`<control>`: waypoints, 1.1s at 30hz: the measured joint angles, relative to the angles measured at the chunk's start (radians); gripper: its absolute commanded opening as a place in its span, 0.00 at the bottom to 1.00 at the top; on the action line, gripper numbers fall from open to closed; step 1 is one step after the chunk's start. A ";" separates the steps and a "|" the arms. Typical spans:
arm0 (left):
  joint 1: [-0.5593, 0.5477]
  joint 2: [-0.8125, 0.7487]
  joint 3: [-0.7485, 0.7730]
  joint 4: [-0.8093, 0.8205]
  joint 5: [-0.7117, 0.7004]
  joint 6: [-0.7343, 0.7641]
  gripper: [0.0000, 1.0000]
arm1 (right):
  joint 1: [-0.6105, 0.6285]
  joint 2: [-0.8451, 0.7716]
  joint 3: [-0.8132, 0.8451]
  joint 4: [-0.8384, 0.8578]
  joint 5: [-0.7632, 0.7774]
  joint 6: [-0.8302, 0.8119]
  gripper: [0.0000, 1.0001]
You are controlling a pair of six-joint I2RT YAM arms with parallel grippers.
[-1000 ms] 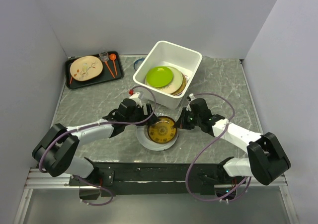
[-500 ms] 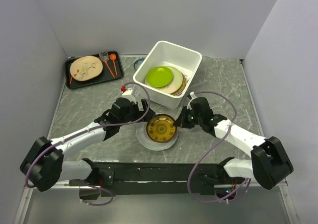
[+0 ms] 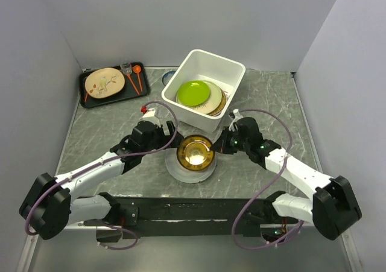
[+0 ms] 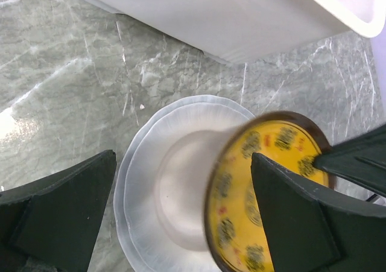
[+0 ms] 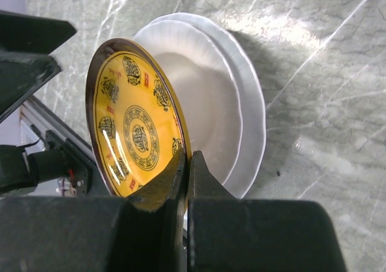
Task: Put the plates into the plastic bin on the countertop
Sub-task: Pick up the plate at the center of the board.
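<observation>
A yellow plate (image 3: pixel 194 152) with a dark rim and round emblems hangs tilted above two stacked white plates (image 3: pixel 181 174) on the countertop (image 3: pixel 102 130). My right gripper (image 3: pixel 222 144) is shut on the yellow plate's right rim; in the right wrist view its gripper (image 5: pixel 188 157) pinches the yellow plate (image 5: pixel 132 127) over the white plates (image 5: pixel 229 103). My left gripper (image 3: pixel 166 137) stands open just left of the plates, holding nothing. In the left wrist view the left gripper (image 4: pixel 184 157) spans the white plates (image 4: pixel 163 187) and yellow plate (image 4: pixel 241 193). The white plastic bin (image 3: pixel 232 67) behind holds a lime green plate (image 3: pixel 193 93) on other plates.
A black tray (image 3: pixel 90 102) at the back left carries a cream twig-pattern plate (image 3: pixel 104 82) and orange spoons (image 3: pixel 137 76). A small blue-rimmed dish (image 3: pixel 169 76) peeks out behind the bin. The bin's near wall (image 4: pixel 229 18) is close in front of both grippers. Walls enclose three sides.
The right gripper has raised the yellow plate off the white stack and tipped it up. The left gripper has opened wide and drawn back to the left.
</observation>
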 measured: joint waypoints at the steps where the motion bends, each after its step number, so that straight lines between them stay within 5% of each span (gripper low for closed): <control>1: 0.000 0.000 0.000 0.002 0.000 0.000 0.99 | 0.001 -0.020 -0.006 -0.007 0.003 0.001 0.00; 16: 0.001 0.083 0.000 0.029 0.045 -0.035 0.99 | 0.001 -0.390 -0.071 -0.214 0.132 0.027 0.00; 33: 0.002 0.029 -0.004 -0.008 0.034 -0.053 0.99 | -0.010 -0.239 0.092 -0.233 0.112 -0.007 0.00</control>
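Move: The right hand already holds the yellow plate by its rim. The plastic bin it is meant for is centred about 20 cm ahead of this hand, 4 cm to its left and 6 cm below. The green plate inside the bin lies about 18 cm ahead and 7 cm left, the pale plates some 6 cm back, 8 cm left and 11 cm down. From the left hand, the bin lies about 16 cm ahead and 10 cm to the right. Up overall, about 6 cm, the right hand carries the yellow plate clear of the pale plates: first back and to the right with a rise, then turning forward and climbing more steeply, ending about 3 cm farther right. It keeps its rim pinch and yaws slightly clockwise. The open, empty left hand dips about 2 cm and starts back up. ##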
